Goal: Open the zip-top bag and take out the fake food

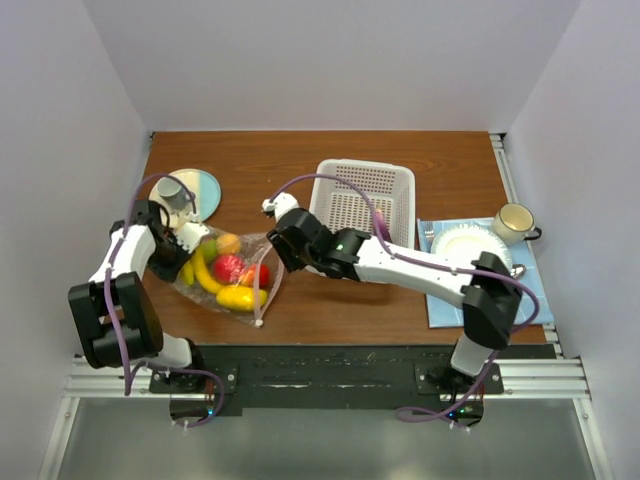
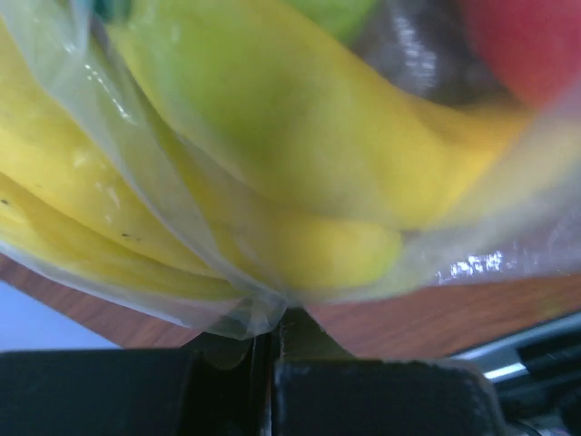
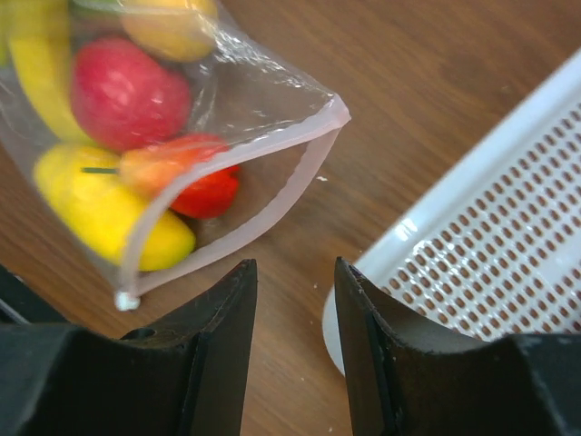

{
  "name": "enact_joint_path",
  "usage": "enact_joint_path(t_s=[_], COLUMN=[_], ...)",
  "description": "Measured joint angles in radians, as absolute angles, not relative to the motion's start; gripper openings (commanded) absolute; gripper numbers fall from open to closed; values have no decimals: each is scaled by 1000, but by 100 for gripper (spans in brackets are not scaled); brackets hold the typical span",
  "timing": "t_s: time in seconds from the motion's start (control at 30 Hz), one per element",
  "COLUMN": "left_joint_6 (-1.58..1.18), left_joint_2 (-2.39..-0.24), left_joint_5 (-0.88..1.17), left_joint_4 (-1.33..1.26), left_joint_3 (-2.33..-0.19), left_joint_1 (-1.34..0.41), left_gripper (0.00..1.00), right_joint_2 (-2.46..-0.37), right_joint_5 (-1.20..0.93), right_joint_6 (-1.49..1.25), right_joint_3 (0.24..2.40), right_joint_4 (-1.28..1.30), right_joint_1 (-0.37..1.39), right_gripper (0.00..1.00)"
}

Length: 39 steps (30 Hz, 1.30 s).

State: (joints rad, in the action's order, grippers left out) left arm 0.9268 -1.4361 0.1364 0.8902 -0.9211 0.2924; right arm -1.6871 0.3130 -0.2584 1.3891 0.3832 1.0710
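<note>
The zip-top bag lies on the table's left side, and its pink zipper mouth gapes open toward my right gripper. Inside it lies the fake food: yellow bananas, a red round fruit, a yellow piece and a smaller red one. My left gripper is shut on a fold of the bag's clear plastic at its far end from the mouth. Just outside the mouth, my right gripper hovers open above bare wood, holding nothing.
A white perforated basket stands right behind the right gripper, its corner close to the right finger. A blue plate with a cup sits at the back left. A white plate on a blue cloth and a mug are at the right.
</note>
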Motion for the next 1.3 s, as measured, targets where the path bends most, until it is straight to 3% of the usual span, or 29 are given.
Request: enact_joint_path(t_s=[0.2, 0.57, 0.83, 1.3], left_joint_6=[928, 922, 889, 883], left_joint_2=[-1461, -1482, -1489, -1488], left_joint_5=[21, -72, -79, -60], left_joint_4=[735, 651, 668, 690], left_joint_3=[-850, -838, -846, -846], left_joint_1=[292, 266, 237, 226], left_gripper=[0, 0, 0, 0], right_joint_2=[-1816, -1756, -1720, -1999], right_joint_5=[247, 117, -15, 18], right_joint_6=[-212, -136, -78, 108], right_joint_3=[1369, 1264, 1235, 1380], right_joint_4=[333, 185, 92, 62], right_joint_1=[1079, 1152, 1207, 1200], right_gripper=[45, 51, 69, 72])
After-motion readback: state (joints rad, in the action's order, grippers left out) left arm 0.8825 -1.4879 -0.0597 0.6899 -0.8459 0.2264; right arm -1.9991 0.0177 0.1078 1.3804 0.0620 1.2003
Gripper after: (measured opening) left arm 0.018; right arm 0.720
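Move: From the right gripper, the red pepper in the bag lies about 8 cm left, 4 cm back and 14 cm below. At a similar depth, the yellow mango is some 13 cm left and 10 cm back, and the red apple 16 cm left and 2 cm back. The basket stands about 18 cm right and 10 cm forward. From the left gripper, the pepper is some 23 cm to the right, 1 cm back and slightly lower. Bring the right gripper down beside the bag, swing it back and left around the zip edge with a slight rise, then lower it about 7 cm into the mouth, easing forward. Turn it some 30 degrees counter-clockwise and open the fingers wider. Keep the left gripper pinched on the bag's closed end, drawing it left, down and a little forward, then easing partly back right. ##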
